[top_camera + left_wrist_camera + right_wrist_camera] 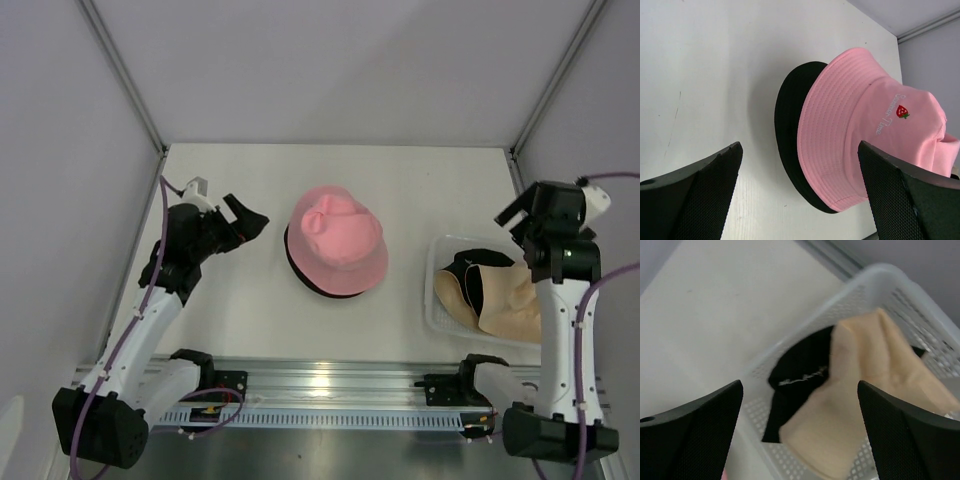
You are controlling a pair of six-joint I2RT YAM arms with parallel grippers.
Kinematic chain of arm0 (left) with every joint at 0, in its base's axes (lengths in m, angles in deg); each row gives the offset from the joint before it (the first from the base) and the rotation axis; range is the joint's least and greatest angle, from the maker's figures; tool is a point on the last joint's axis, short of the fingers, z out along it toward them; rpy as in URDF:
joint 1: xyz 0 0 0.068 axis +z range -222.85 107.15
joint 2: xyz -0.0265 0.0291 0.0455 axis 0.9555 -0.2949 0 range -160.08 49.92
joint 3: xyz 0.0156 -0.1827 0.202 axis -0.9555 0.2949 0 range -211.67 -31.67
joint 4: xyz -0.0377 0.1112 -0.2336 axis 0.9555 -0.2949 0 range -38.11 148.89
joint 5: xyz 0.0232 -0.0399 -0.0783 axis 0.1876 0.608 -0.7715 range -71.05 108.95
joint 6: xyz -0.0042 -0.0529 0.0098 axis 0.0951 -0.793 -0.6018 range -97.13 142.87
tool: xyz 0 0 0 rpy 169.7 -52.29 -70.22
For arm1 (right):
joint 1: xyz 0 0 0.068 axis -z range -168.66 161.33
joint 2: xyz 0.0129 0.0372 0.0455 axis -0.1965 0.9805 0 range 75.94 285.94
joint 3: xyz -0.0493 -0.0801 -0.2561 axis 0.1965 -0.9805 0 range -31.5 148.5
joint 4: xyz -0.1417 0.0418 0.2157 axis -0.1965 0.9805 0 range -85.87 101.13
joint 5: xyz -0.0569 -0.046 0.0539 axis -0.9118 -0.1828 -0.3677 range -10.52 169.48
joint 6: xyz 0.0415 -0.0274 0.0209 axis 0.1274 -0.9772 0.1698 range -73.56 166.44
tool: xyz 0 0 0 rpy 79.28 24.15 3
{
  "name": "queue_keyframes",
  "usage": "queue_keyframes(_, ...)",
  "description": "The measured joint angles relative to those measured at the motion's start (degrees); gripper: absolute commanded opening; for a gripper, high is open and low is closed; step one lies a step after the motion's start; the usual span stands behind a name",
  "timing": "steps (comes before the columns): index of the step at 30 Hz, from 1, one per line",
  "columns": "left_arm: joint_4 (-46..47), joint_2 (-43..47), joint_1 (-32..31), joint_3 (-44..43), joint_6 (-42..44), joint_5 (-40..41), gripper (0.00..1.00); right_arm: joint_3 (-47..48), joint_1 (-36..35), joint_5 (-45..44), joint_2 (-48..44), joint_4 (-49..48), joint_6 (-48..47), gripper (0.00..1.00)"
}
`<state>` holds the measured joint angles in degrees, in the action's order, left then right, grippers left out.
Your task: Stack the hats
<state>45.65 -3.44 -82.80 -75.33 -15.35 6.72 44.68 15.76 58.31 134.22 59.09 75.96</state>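
Note:
A pink hat [337,240] [875,125] with a small strawberry mark lies on top of a black hat [300,272] [790,120] in the middle of the table; only the black brim shows beneath it. My left gripper [246,217] [800,187] stands open just left of this pair, with nothing between its fingers. At the right, a white mesh basket [436,300] [790,460] holds a beige hat [505,300] [865,405] lying over another black hat [470,265] [800,372]. My right gripper [513,213] [800,427] hangs open above the basket, empty.
Grey side walls close in the table on the left, right and back. A metal rail [330,385] with the arm bases runs along the near edge.

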Motion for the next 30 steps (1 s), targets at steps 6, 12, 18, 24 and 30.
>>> queue_keyframes(6, -1.3, 0.0, -1.5, 0.0, 1.3, 0.0, 1.00, -11.4, 15.0, 2.6, -3.3, 0.9, 3.5, 0.99)
queue_keyframes(12, -2.4, 0.1, -1.9, 0.0, 1.9, 0.6, 0.99, -19.8, 15.6, 5.8, -2.1, -4.0, 4.4, 0.78)
queue_keyframes(18, -3.7, 0.1, -1.9, 0.0, 2.3, 1.1, 0.99, -24.3, 15.6, 9.6, -2.2, -9.5, 3.7, 0.00)
queue_keyframes(24, -6.8, 0.1, -2.3, -2.2, 3.6, -1.1, 0.99, -15.8, 12.6, 9.9, -2.7, -7.2, 1.7, 0.00)
queue_keyframes(30, -9.0, 1.8, -5.3, -10.6, 6.1, -6.4, 0.99, 2.3, -4.5, 11.2, -4.0, -10.5, -0.9, 0.00)
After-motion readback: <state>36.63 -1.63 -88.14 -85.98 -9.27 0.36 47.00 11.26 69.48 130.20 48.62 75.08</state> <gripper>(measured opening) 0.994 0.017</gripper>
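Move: The beige hat lies in the basket below the right hand, its middle about 17 cm down, 4 cm back and 3 cm to the right; the black hat, partly under it, sits some 6 cm to its left and level with it. The stacked pink hat is about 45 cm left of the right hand, 9 cm ahead and 21 cm lower. From the left hand the beige hat is roughly 70 cm right, 9 cm back and 10 cm lower. Right hand sinks 13 cm, pinches the beige hat, lifts it 20 cm, swinging left; left hand rises late. ##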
